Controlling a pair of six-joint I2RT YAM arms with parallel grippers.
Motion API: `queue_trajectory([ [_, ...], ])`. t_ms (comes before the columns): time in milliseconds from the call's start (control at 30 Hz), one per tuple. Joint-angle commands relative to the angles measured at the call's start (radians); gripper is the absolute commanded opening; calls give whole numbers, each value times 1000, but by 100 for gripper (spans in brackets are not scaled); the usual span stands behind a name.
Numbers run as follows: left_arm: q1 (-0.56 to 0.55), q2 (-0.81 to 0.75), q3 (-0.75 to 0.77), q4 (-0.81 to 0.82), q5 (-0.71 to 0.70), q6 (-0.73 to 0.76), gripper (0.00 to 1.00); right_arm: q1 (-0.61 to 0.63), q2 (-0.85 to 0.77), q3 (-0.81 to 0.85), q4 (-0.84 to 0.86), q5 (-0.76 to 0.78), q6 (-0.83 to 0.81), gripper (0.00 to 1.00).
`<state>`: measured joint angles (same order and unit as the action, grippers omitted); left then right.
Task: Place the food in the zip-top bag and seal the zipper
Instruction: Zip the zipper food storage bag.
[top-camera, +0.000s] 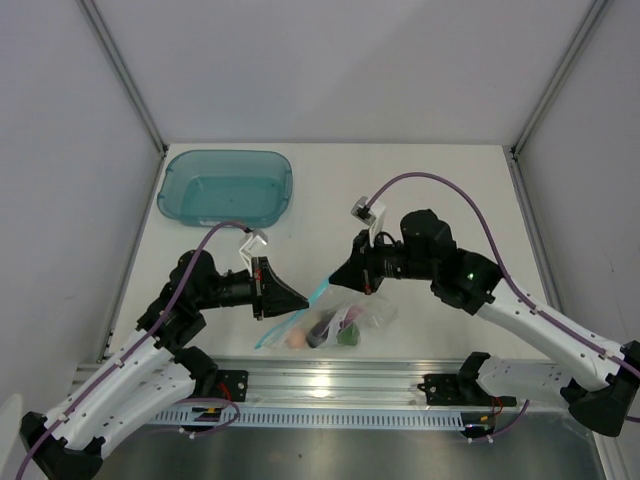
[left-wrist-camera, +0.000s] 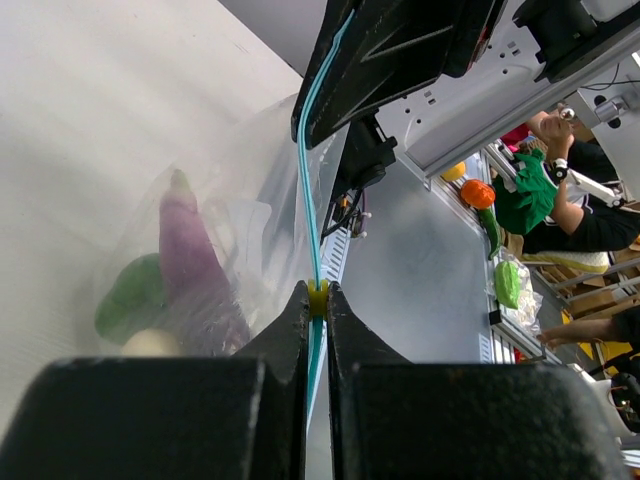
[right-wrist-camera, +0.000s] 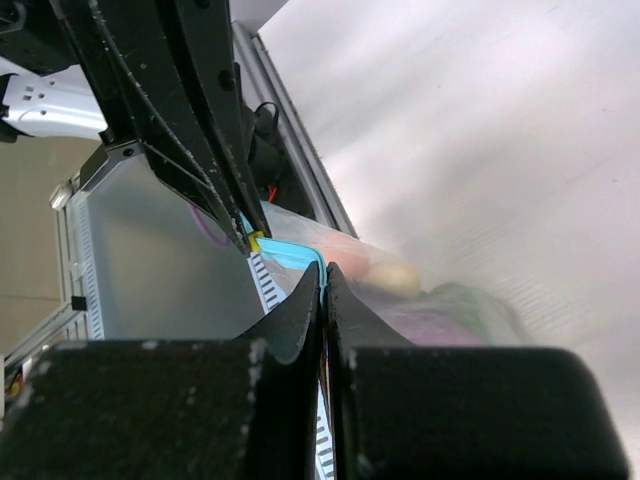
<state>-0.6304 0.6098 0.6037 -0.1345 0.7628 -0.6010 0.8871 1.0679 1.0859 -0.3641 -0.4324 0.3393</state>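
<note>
The clear zip-top bag (top-camera: 368, 312) hangs between my two grippers just above the table's near edge. Inside it lies the food: a purple eggplant (left-wrist-camera: 190, 262), a green pepper (left-wrist-camera: 128, 300) and a cream ball (left-wrist-camera: 150, 343); in the top view a pinkish ball (top-camera: 296, 340) also shows. The light-blue zipper (left-wrist-camera: 308, 190) runs taut from one gripper to the other. My left gripper (left-wrist-camera: 317, 290) is shut on the zipper at its yellow slider (left-wrist-camera: 317, 298). A short way along the strip, my right gripper (right-wrist-camera: 323, 268) is shut on the zipper (right-wrist-camera: 290, 252).
A teal translucent tub (top-camera: 225, 187) stands at the back left of the table. An aluminium rail (top-camera: 330, 380) runs along the near edge just below the bag. White walls close in the table on both sides.
</note>
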Motion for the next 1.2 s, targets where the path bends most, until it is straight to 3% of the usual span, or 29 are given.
queue_trajectory([
  [0, 1, -12, 13, -10, 46, 12, 1, -11, -37, 9, 21, 119, -11, 0],
  [733, 1, -21, 25, -53, 24, 32, 1, -20, -132, -52, -76, 316, -16, 0],
  [1167, 6, -22, 31, -70, 20, 44, 1, -92, -169, -93, -101, 317, -5, 0],
])
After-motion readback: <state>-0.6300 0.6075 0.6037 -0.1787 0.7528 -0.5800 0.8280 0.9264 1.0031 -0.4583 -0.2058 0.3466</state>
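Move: The yellow zipper slider, pinched in the left fingers with no gap from that hand, lies about 5 cm to the left of the right hand, 4 cm nearer the base and some 1 cm lower; the right fingers already grip the blue zipper strip. About 10 cm below the right hand, in the bag, lie the eggplant, 7 cm back and 2 cm left, the pink ball, 10 cm back and 8 cm left, and the green pepper, 9 cm back and 4 cm right. Keeping its shut fingers on the blue strip, the right hand draws the strip away from the yellow slider, about 5 cm to the right and some 3 cm forward while sinking about 2 cm and turning roughly 15 degrees clockwise. The left hand stays all but still and keeps its pinch on the slider, so that the right hand pulls against it, drawing the strip out between the two grippers. ##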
